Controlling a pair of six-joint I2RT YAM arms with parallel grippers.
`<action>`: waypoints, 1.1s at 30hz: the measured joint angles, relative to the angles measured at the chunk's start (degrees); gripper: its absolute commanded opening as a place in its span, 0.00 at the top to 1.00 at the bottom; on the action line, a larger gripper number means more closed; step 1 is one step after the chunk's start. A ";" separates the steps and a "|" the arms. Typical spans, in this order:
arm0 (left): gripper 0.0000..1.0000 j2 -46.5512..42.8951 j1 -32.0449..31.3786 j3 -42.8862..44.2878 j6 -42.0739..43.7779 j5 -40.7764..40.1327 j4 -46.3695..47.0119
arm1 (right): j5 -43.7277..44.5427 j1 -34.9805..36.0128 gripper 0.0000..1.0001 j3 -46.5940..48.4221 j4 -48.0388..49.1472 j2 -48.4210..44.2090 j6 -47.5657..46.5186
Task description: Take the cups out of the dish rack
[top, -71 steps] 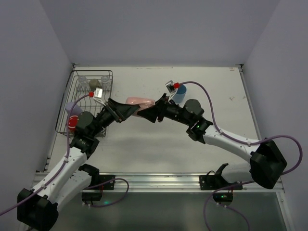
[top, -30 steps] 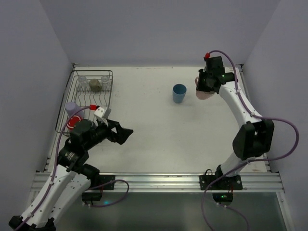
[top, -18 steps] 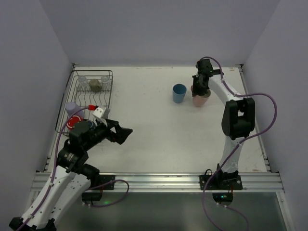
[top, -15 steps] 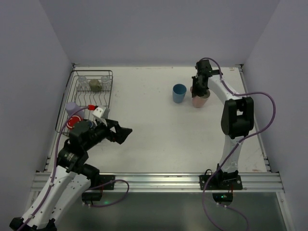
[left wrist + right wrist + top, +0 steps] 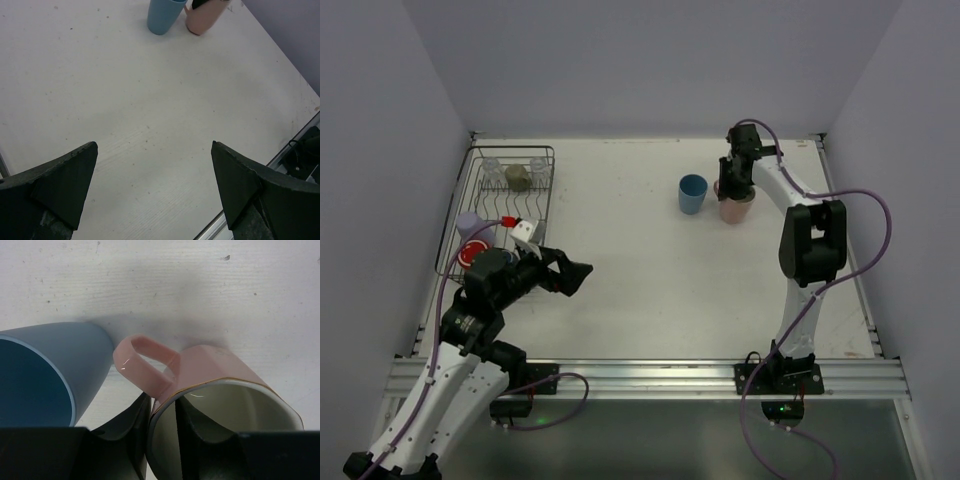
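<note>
The pale pink mug stands upright on the table beside the blue cup. My right gripper hangs over it. In the right wrist view its fingers straddle the pink mug's rim next to the handle, one outside and one inside. A strip of inner wall shows between rim and inner finger, so the right gripper is open. The dish rack at the far left holds a red mug, a lavender tumbler, a beige-olive mug and clear glasses. My left gripper is wide open and empty beside the rack.
The left wrist view shows bare white table between the left gripper's fingers, with the blue cup and pink mug far ahead. The blue cup stands close to the mug's handle. Grey walls enclose the table.
The right arm carried the pink mug from the table's middle to beside the blue cup and set it down; its jaws have just loosened. The left arm drew back toward the rack.
</note>
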 measured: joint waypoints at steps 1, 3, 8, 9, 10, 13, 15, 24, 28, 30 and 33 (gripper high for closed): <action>0.00 0.04 0.09 0.00 0.00 -0.04 0.00 | 0.02 0.02 0.69 0.00 0.00 0.00 -0.02; 0.00 0.13 0.37 0.00 0.00 -0.11 0.00 | 0.02 -0.02 0.66 0.00 0.15 -0.20 -0.04; 0.00 0.20 1.01 0.00 0.00 -0.55 -0.02 | 0.11 -0.02 0.55 -0.85 0.61 -2.75 0.26; 0.00 0.24 1.14 0.00 0.00 -0.79 -0.02 | 0.04 -0.02 0.51 -1.49 0.83 -4.04 0.68; 0.00 0.28 1.33 0.00 0.00 -0.92 0.00 | -0.02 -0.07 0.50 -2.25 1.29 -5.40 0.96; 0.00 0.68 1.77 0.00 -0.04 -2.51 -0.02 | -1.29 -0.09 0.48 -6.25 3.43 -11.91 2.38; 0.00 0.85 1.81 0.02 -0.15 -5.05 -0.09 | -2.38 -0.09 0.48 -9.14 5.40 -16.83 3.65; 0.00 3.61 1.86 3.50 -5.70 -28.39 -5.27 | -9.40 0.28 0.46 -33.05 19.23 -40.57 10.25; 0.00 6.80 1.92 6.05 -8.26 -37.35 -6.14 | -13.03 2.16 0.45 -43.06 25.05 -49.83 13.49; 0.00 11.37 2.21 9.20 -8.61 -41.77 -6.47 | -14.58 3.74 0.45 -46.21 26.95 -53.64 14.51; 0.00 17.59 4.85 13.40 -8.59 -45.57 -6.23 | -17.11 5.68 0.44 -49.70 30.18 -58.31 15.50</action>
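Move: Just to the right hand's right and a little towards the base stands the pink cup, its middle about 4 cm right, 2 cm back and 4 cm below, with its left rim between the fingers; the blue cup is roughly 8 cm to that hand's left, level with it. From the left hand, the purple cup in the rack is some 17 cm ahead, 27 cm left; the red cup 10 ahead, 26 left; the navy mug 7 ahead, 18 left; all about 15 cm lower. Opening further around the pink cup's rim, the right hand comes free upwards, then draws back towards its base and somewhat left, ending some 16 cm back and 15 cm higher, fingers swinging up to point forward-left. The left hand, wide open, starts slowly, then sweeps about 13 cm left and 8 cm forward towards the purple cup, turning some 50 degrees counter-clockwise. ##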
